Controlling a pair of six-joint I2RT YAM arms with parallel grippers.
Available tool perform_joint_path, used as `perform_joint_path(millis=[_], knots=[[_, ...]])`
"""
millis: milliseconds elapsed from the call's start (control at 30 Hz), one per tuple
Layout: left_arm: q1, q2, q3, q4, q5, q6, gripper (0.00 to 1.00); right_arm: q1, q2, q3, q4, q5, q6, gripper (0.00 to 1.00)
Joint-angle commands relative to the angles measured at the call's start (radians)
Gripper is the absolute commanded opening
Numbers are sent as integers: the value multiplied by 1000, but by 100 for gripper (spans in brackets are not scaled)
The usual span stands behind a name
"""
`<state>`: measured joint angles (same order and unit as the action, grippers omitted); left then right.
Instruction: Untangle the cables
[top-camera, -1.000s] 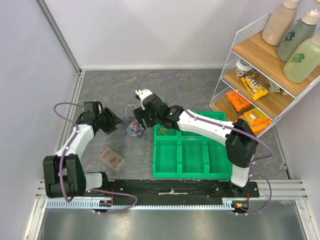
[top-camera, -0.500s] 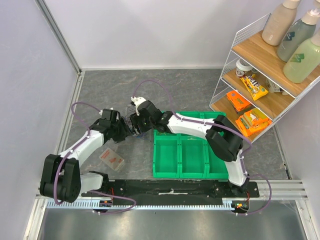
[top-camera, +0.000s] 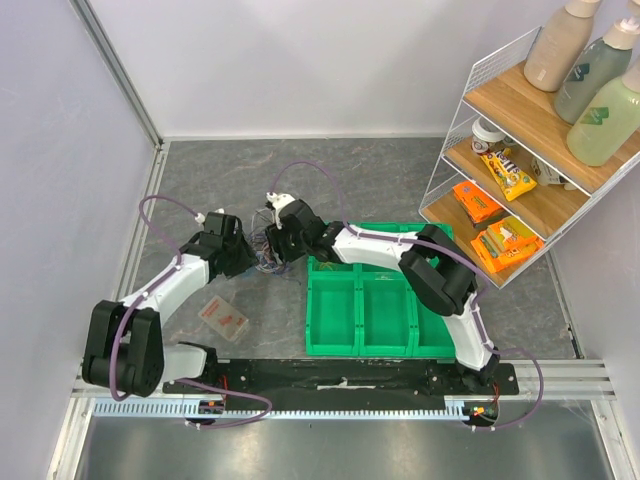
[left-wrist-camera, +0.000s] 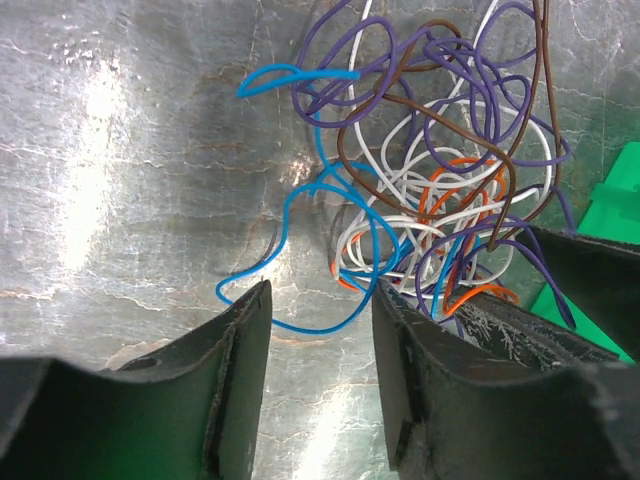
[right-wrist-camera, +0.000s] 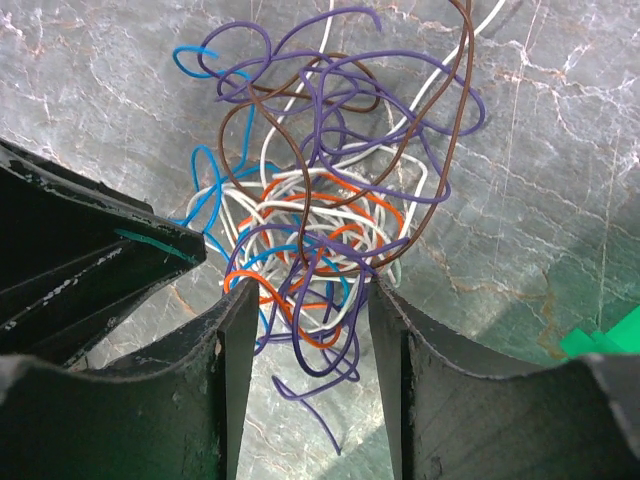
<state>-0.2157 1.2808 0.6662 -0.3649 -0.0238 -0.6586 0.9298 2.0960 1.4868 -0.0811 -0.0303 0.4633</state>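
The cables (top-camera: 264, 249) are a tangled bundle of purple, blue, orange, white and brown wires on the grey table. My left gripper (top-camera: 247, 258) is at the bundle's left side and my right gripper (top-camera: 277, 244) is at its right side. In the left wrist view the left gripper (left-wrist-camera: 322, 292) is open, and one blue loop of the cables (left-wrist-camera: 420, 170) lies just ahead of its tips. In the right wrist view the right gripper (right-wrist-camera: 312, 295) is open, with purple and orange strands of the cables (right-wrist-camera: 320, 220) lying between its fingers.
A green divided bin (top-camera: 380, 310) stands just right of the bundle; its edge shows in the left wrist view (left-wrist-camera: 620, 190). A small clear box (top-camera: 223, 318) lies near the left arm. A wire shelf (top-camera: 520, 150) with snacks and bottles stands at the right.
My left gripper has moved down, staying at the bundle. My right arm has folded in, its elbow shifting left, with the gripper staying at the bundle.
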Motion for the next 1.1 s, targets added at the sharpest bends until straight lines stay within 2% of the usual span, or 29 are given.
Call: perform_joint_path(millis=[0,133,200,233,367,400,567,700,833,967,1067], knots=[[-5,23,36,26,-31,36,45,-22,22,29,58,-29,15,55],[-4,17,13,43,-5,39,31,-22,36,41,66,-42,12,51],[-4,-7,15,28,-7,37,16,-22,44,50,66,-43,14,47],[-4,-26,15,18,-8,37,12,-22,47,53,66,-37,14,45],[-4,-124,10,-11,-16,47,6,-22,67,76,67,-25,14,37],[-4,-150,13,-22,-16,47,2,-22,78,87,69,-23,15,34],[-2,-293,93,-123,-22,53,2,-22,134,164,58,24,35,21],[-2,-429,245,-196,-83,56,2,-25,188,239,43,147,47,8],[-4,-531,432,-194,-157,114,2,-49,272,343,17,199,83,5],[-4,-506,684,-166,-133,201,2,-68,367,470,-23,221,94,4],[-4,-410,918,-170,-12,234,2,-77,413,553,-52,222,80,4]])
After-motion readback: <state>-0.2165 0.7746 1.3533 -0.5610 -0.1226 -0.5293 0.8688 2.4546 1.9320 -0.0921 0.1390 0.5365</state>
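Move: The nearest bend of the blue cable lies between the left hand's open fingers, about 1 cm ahead and 1 cm below; the tangle's middle is some 4 cm ahead and 7 cm right, and the clear plastic box 12 cm back and 3 cm left. For the right hand, the purple loops are roughly 2 cm ahead, 2 cm left and 2 cm below, with the green tray's middle about 26 cm right and 8 cm back. The blue cable is pinched as the left fingers close almost in place, then drawn steeply up some 40 cm, the wrist swinging from pointing down to pointing forward. Meanwhile the right hand closes gradually on purple strands of the tangle, sliding about 11 cm forward, slightly left and down, and turning a little clockwise. ##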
